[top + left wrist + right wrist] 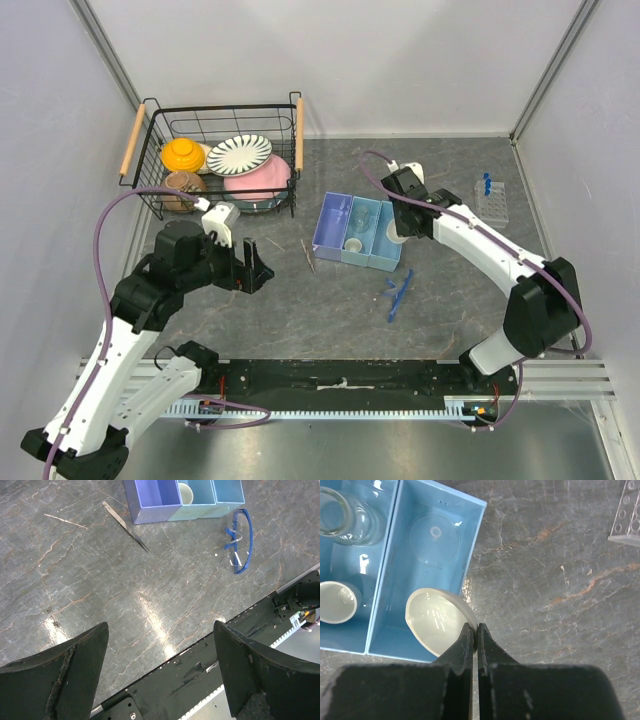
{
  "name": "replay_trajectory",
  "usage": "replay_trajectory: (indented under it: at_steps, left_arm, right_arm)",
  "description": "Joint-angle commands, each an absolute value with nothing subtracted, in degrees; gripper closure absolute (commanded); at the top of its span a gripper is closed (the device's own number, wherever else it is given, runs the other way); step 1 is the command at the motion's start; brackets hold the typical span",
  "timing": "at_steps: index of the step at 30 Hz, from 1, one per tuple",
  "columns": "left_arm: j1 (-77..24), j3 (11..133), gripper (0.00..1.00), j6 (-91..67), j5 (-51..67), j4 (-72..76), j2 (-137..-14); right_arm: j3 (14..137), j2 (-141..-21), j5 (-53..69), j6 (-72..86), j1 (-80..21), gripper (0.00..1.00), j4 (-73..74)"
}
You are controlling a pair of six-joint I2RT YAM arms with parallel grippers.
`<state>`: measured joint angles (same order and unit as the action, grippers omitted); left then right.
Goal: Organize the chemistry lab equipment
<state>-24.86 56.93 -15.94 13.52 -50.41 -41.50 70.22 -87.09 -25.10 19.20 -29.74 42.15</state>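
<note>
My right gripper (474,628) is shut on the rim of the white dome-shaped dish (437,622), which tilts over the right compartment of the blue tray (385,605); in the top view this gripper (398,235) is at the tray's right end. The tiny white cup (337,602) sits in the middle compartment. The clear tube rack (490,200) with blue-capped tubes stands at the far right. A pair of blue safety goggles lies in front of the tray. The thin metal tweezers (125,526) lie left of it. My left gripper (255,270) hovers open and empty, apart from all of these.
A black wire basket (220,170) with striped, pink and orange crockery stands at the back left. A clear glass vessel (345,510) and a clear funnel (435,537) lie in the tray. A thin splinter (65,521) lies near the tweezers. Walls close three sides.
</note>
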Motion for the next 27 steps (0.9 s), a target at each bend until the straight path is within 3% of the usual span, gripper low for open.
replay_trajectory:
  at_steps: [1,27]
  left_arm:
    - [-24.87,56.78,0.08,-14.24,15.20,-47.73,-40.69]
    - [-24.87,55.99,0.08,-13.54,15.65,-46.23,-42.19]
  right_arm:
    - [75.93,-89.99,-24.08,15.91,-29.53,1.00,40.16]
    - [83.67,-105.81,-16.17,4.83,-30.23,1.00,46.84]
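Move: The right hand still pinches the white dish by its rim. The tray's right-hand compartment lies about 6 cm ahead, 3 cm left and 7 cm below; the clear funnel in its far end is some 10 cm ahead and 3 cm left. In the middle compartment the small white cup is roughly 12 cm left and 3 cm ahead, the glass beaker 10 cm left and 10 cm ahead. From the idle left hand the right compartment is around 21 cm ahead, 31 cm right, well below. With its fingers kept shut on the dish's rim, the right hand first carries the dish about 3 cm forward and 2 cm to the left, over the tray's right-hand compartment. It then sinks, about 5 cm in all, taking the dish down between the divider and the right wall on the near side of the clear funnel, while the wrist turns some 15 degrees counter-clockwise and the fingers tip to point more steeply down. ##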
